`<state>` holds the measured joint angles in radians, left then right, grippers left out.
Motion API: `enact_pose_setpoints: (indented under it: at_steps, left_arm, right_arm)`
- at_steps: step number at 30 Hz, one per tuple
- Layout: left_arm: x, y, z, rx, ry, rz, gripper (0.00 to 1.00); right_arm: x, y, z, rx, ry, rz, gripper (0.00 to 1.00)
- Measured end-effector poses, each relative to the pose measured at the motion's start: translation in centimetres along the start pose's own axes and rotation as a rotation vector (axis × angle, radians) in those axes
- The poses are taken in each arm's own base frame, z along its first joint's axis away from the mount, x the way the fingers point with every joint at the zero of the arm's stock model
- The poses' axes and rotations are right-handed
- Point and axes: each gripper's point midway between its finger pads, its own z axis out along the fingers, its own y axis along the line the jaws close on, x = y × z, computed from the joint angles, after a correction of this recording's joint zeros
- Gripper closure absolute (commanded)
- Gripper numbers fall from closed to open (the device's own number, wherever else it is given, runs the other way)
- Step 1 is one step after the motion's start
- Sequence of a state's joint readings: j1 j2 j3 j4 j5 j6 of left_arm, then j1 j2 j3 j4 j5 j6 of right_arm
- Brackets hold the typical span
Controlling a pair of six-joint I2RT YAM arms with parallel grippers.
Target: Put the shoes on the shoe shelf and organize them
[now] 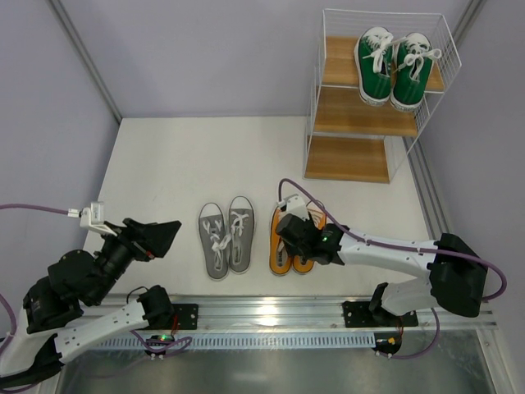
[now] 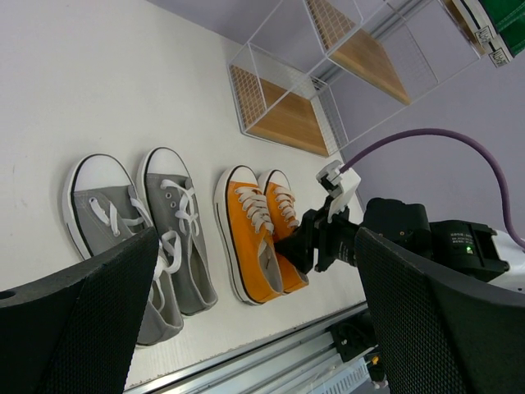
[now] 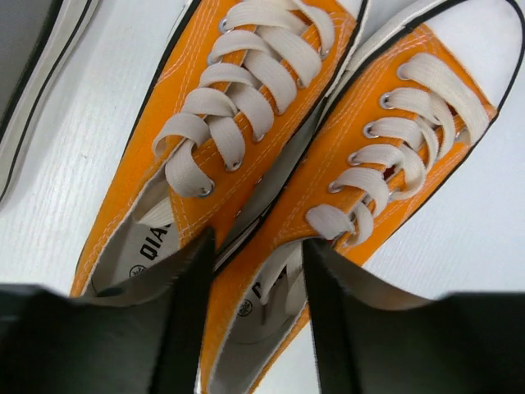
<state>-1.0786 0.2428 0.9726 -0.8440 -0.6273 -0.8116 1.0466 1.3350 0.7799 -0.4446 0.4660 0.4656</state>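
The orange shoes (image 1: 289, 246) lie side by side on the table, toes away from me. My right gripper (image 1: 294, 234) is down on their heel ends. In the right wrist view its jaws (image 3: 258, 240) are open, one finger in each shoe's opening, straddling the two adjoining inner sides of the orange pair (image 3: 271, 123). The grey shoes (image 1: 227, 238) lie just left of them. The green shoes (image 1: 394, 70) stand on the top board of the shoe shelf (image 1: 353, 160). My left gripper (image 1: 160, 236) is open and empty, raised at the left, looking over both pairs (image 2: 256, 238).
The shelf's middle and bottom boards are bare. A metal rail (image 1: 271, 316) runs along the near table edge. Grey walls enclose the table on both sides. A purple cable (image 1: 328, 215) loops over my right arm.
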Motion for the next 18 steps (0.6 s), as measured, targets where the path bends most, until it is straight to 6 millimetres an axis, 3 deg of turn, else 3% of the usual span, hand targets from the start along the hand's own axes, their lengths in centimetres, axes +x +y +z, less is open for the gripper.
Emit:
enact_pose_setpoints:
  at_steps: [1, 3, 10, 18]
  left_arm:
    - [0.0, 0.0, 0.0, 0.000, 0.000, 0.000, 0.00]
    - [0.0, 0.0, 0.0, 0.000, 0.000, 0.001, 0.00]
    - [-0.3, 0.0, -0.2, 0.005, -0.005, -0.002, 0.00]
    - [-0.4, 0.1, -0.5, 0.010, -0.011, -0.007, 0.00]
  right_arm:
    - [-0.1, -0.1, -0.1, 0.010, -0.005, 0.010, 0.36]
    - [-0.7, -0.5, -0.4, 0.042, -0.016, 0.034, 0.32]
    - [-3.6, -0.6, -2.8, 0.040, -0.097, 0.221, 0.31]
    - [-1.5, 2.3, -3.3, -0.012, -0.049, 0.298, 0.32]
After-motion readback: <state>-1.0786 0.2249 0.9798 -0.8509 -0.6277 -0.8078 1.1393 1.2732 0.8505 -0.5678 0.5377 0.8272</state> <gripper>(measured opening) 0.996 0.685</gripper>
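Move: The right orange shoe's middle is about 3 cm ahead of the right hand, 2 cm to its right and 4 cm lower, with the fingers at its inner collar wall. The left orange shoe stands beside it, 6 cm left and 3 cm ahead of the hand. Beyond are the right gray shoe, some 18 cm left and 4 cm ahead, and the left gray shoe, 27 cm left and 3 cm ahead. From the left hand, the right orange shoe is about 37 cm right, 10 cm ahead and 30 cm below. The right hand's fingers, already part open astride the inner collar wall of the right orange shoe, spread further and lift free, rising almost 5 cm. The hand then sinks slightly and swings back and left, about 2 cm each, over the gap between the two orange collars. The wrist turns some 10 degrees clockwise, its left side rising by about as much. ##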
